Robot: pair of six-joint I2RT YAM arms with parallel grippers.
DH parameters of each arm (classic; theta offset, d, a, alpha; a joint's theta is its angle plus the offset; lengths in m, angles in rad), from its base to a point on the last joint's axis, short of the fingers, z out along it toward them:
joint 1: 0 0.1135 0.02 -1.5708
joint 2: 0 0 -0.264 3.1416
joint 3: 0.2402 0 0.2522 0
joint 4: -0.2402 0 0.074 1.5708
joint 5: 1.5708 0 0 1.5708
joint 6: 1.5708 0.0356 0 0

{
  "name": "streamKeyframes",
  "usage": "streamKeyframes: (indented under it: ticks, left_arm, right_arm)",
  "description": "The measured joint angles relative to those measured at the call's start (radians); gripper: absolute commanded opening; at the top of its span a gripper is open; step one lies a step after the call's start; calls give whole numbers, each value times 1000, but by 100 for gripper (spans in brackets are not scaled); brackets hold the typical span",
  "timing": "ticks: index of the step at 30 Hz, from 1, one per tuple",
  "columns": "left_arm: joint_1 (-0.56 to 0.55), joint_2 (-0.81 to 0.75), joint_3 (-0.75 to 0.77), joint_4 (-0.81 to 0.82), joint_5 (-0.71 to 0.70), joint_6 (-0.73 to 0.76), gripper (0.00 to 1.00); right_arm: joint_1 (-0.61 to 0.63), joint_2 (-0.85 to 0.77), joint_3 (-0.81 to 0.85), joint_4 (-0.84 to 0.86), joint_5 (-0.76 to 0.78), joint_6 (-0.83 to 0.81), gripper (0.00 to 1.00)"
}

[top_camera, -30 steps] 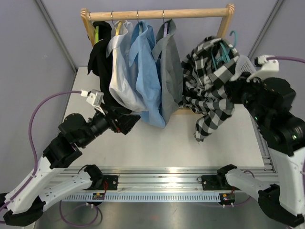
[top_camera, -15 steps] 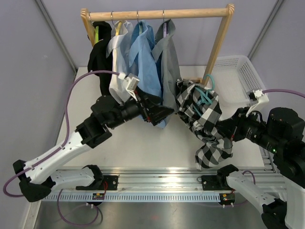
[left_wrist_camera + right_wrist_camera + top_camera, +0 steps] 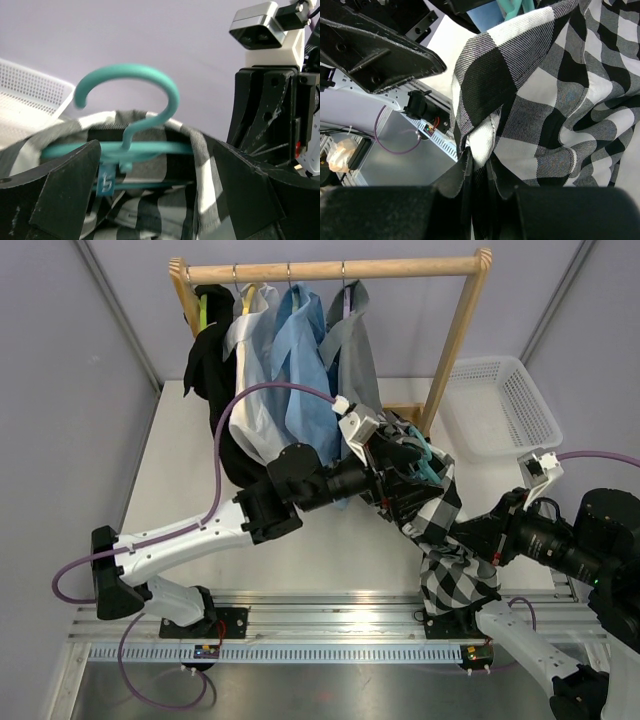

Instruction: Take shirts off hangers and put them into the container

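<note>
The black-and-white checked shirt (image 3: 440, 530) hangs in the air on its teal hanger (image 3: 427, 453), off the rail. My right gripper (image 3: 480, 162) is shut on a bunched fold of this shirt (image 3: 545, 95) low down. My left gripper (image 3: 155, 195) is open, with one finger (image 3: 60, 200) on each side of the shirt's collar (image 3: 150, 200), just below the teal hanger's hook (image 3: 132, 92). The black shirt (image 3: 210, 370), white shirt (image 3: 250, 390), light blue shirt (image 3: 300, 390) and grey shirt (image 3: 357, 380) hang on the rail. The white container (image 3: 540, 410) stands at the back right.
The wooden rail frame (image 3: 330, 268) spans the back, its right post (image 3: 455, 335) beside the container. The left arm (image 3: 200, 535) stretches across the table's middle. The right arm's body (image 3: 590, 550) is at the near right. The container's lattice wall (image 3: 25, 95) shows behind the hanger.
My left arm has swung right, away from the hanging shirts, and its open jaws now straddle the checked shirt's collar. My right gripper has drawn the shirt down and toward the near edge.
</note>
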Motion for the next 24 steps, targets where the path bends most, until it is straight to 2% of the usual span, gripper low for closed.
streamKeyframes:
  ticks: [6, 13, 15, 18, 20, 22, 24]
  left_arm:
    - [-47, 74, 61, 57, -36, 40, 93]
    - [-69, 129, 121, 69, -100, 100, 48]
    - [-70, 130, 121, 66, -127, 119, 31]
    - [-71, 130, 121, 48, -171, 165, 10]
    - [-72, 130, 121, 20, -196, 200, 0]
    - [-77, 130, 121, -10, -225, 226, 0]
    - [-85, 130, 124, -26, -251, 246, 0]
  right_arm:
    - [0, -5, 0, 0, -25, 3, 0]
    - [0, -13, 8, -3, -37, 4, 0]
    - [0, -15, 18, -14, -37, 4, 0]
    - [0, -18, 31, -17, -33, 5, 0]
    - [0, -21, 43, -17, -21, 11, 0]
    - [0, -21, 48, -19, -10, 14, 0]
    - [0, -21, 48, -29, 5, 17, 11]
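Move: The teal hanger's hook base lies almost between the left hand's open fingers, about 2 cm ahead, 5 cm to its right and 1 cm lower. The checkered shirt's middle is some 7 cm back, 7 cm right and 8 cm below that hand; the white container is about 20 cm ahead, 28 cm right and far down. From the right hand, which already pinches the shirt, the hanger is roughly 12 cm ahead, 8 cm left and 3 cm higher. The teal hanger is pinched at the base of its hook: the left hand goes about 3.5 cm right while rising slightly, then forward some 3 cm and back down, turning about 10 degrees counter-clockwise as its wide-open fingers close. The right hand keeps its pinch on the checkered shirt and eases it back and up a little. ##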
